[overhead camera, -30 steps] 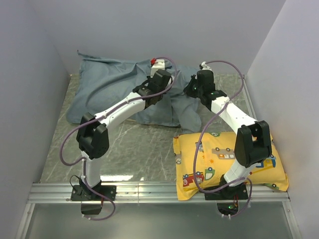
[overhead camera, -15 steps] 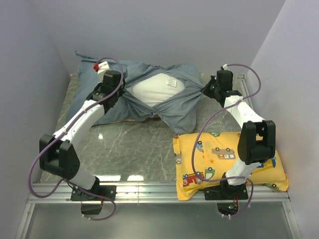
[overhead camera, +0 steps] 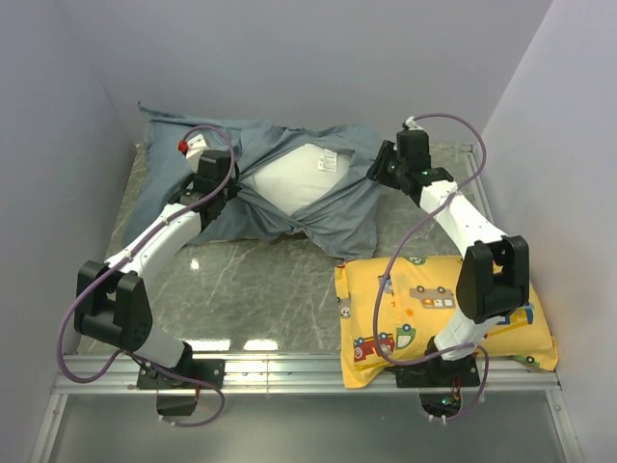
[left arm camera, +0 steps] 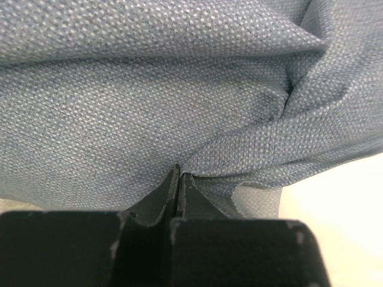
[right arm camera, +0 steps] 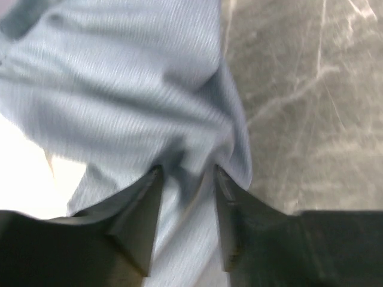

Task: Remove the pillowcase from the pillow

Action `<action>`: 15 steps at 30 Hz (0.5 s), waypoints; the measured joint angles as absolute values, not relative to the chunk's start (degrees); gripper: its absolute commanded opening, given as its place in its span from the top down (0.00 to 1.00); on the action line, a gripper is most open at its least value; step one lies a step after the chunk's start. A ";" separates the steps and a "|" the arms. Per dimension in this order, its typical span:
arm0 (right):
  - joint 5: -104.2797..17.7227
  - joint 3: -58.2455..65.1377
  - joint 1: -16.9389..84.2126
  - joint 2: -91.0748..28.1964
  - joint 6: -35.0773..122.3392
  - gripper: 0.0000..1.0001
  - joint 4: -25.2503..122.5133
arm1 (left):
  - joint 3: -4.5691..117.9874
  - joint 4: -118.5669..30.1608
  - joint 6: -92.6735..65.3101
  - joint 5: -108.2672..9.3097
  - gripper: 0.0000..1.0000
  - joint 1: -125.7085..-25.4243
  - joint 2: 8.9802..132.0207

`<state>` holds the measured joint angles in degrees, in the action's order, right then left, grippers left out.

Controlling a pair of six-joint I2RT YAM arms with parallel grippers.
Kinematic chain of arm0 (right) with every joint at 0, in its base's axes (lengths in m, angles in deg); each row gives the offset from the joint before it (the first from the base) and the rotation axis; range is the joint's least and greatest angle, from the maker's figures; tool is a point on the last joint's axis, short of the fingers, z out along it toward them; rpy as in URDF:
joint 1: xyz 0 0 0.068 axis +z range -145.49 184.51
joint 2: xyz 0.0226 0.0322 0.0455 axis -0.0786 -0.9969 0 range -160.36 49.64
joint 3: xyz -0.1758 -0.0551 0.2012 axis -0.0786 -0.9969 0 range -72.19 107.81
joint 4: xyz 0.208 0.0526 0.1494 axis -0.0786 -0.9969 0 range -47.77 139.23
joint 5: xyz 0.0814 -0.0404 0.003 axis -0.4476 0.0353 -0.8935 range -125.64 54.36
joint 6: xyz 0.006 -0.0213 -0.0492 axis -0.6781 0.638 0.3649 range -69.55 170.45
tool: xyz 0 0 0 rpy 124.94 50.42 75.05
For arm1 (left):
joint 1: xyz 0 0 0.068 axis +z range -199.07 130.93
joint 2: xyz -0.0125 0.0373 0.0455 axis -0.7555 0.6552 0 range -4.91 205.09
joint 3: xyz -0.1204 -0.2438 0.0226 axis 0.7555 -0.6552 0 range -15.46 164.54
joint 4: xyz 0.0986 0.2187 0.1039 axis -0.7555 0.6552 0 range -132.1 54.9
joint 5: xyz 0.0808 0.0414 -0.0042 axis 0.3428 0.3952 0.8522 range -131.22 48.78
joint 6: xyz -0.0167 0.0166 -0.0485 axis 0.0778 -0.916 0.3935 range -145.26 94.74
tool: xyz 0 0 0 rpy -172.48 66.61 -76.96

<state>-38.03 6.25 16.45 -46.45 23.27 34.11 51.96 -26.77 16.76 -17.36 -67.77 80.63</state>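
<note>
The blue-grey pillowcase (overhead camera: pixel 337 207) lies at the back of the table, pulled apart in the middle so the white pillow (overhead camera: pixel 294 178) and its small tag show. My left gripper (overhead camera: pixel 227 188) sits at the left rim of that gap. In the left wrist view the left gripper (left arm camera: pixel 178 173) is shut on a fold of pillowcase (left arm camera: pixel 149 89). My right gripper (overhead camera: pixel 381 172) is at the right rim. The right wrist view shows the right gripper (right arm camera: pixel 188 173) open, with loose pillowcase (right arm camera: pixel 137 89) lying between its fingers.
A yellow pillow (overhead camera: pixel 443 309) printed with cartoon vehicles lies at the front right, by the right arm's base. Grey walls close in the left, back and right sides. The marble tabletop (overhead camera: pixel 260 280) shows in front of the pillowcase.
The arms pulled the pillowcase apart and bared the white pillow. Since then the right gripper has opened and moved left toward the pillow, and the fabric on that side has slackened.
</note>
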 measured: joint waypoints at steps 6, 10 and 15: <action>-28.54 5.26 27.93 -40.90 25.02 0.26 30.24 | 51.94 -28.54 17.70 -17.45 1.00 -67.74 80.70; -27.47 4.32 34.64 -37.95 24.99 0.23 30.53 | 51.50 -29.48 18.09 -17.45 1.00 -67.74 80.85; -28.17 4.58 35.14 -43.31 24.64 0.28 30.90 | 51.39 -29.48 19.10 -17.47 0.99 -67.55 80.87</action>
<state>-28.17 4.58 35.14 -43.31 24.64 30.90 51.39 -29.48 19.10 -17.47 -67.55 80.87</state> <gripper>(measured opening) 0.755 0.012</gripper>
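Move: The right hand goes next for the pillowcase fold along the pillow's near right edge, about 11 cm to its left, 7 cm back and some 5 cm lower. The pillow's bared middle lies roughly 17 cm to this hand's left, 1 cm back and 4 cm below, and the white label about 11 cm left, 3 cm ahead and 3 cm below. From the left hand, that fold is some 23 cm to the right, 5 cm back and 4 cm below. Leaving the right end of the pillowcase, the right hand swings about 11 cm left and 7 cm back towards the fold beside the bared pillow, rising some 3 cm on the way and then sinking back to its first height, while the half-open fingers spread wider and the wrist turns about 10 degrees counter-clockwise. The left hand stays nearly in place with its fingers shut, still pinching the gathered pillowcase at the pillow's left, and at the end the right fingers are poised either side of the fold without closing on it. ##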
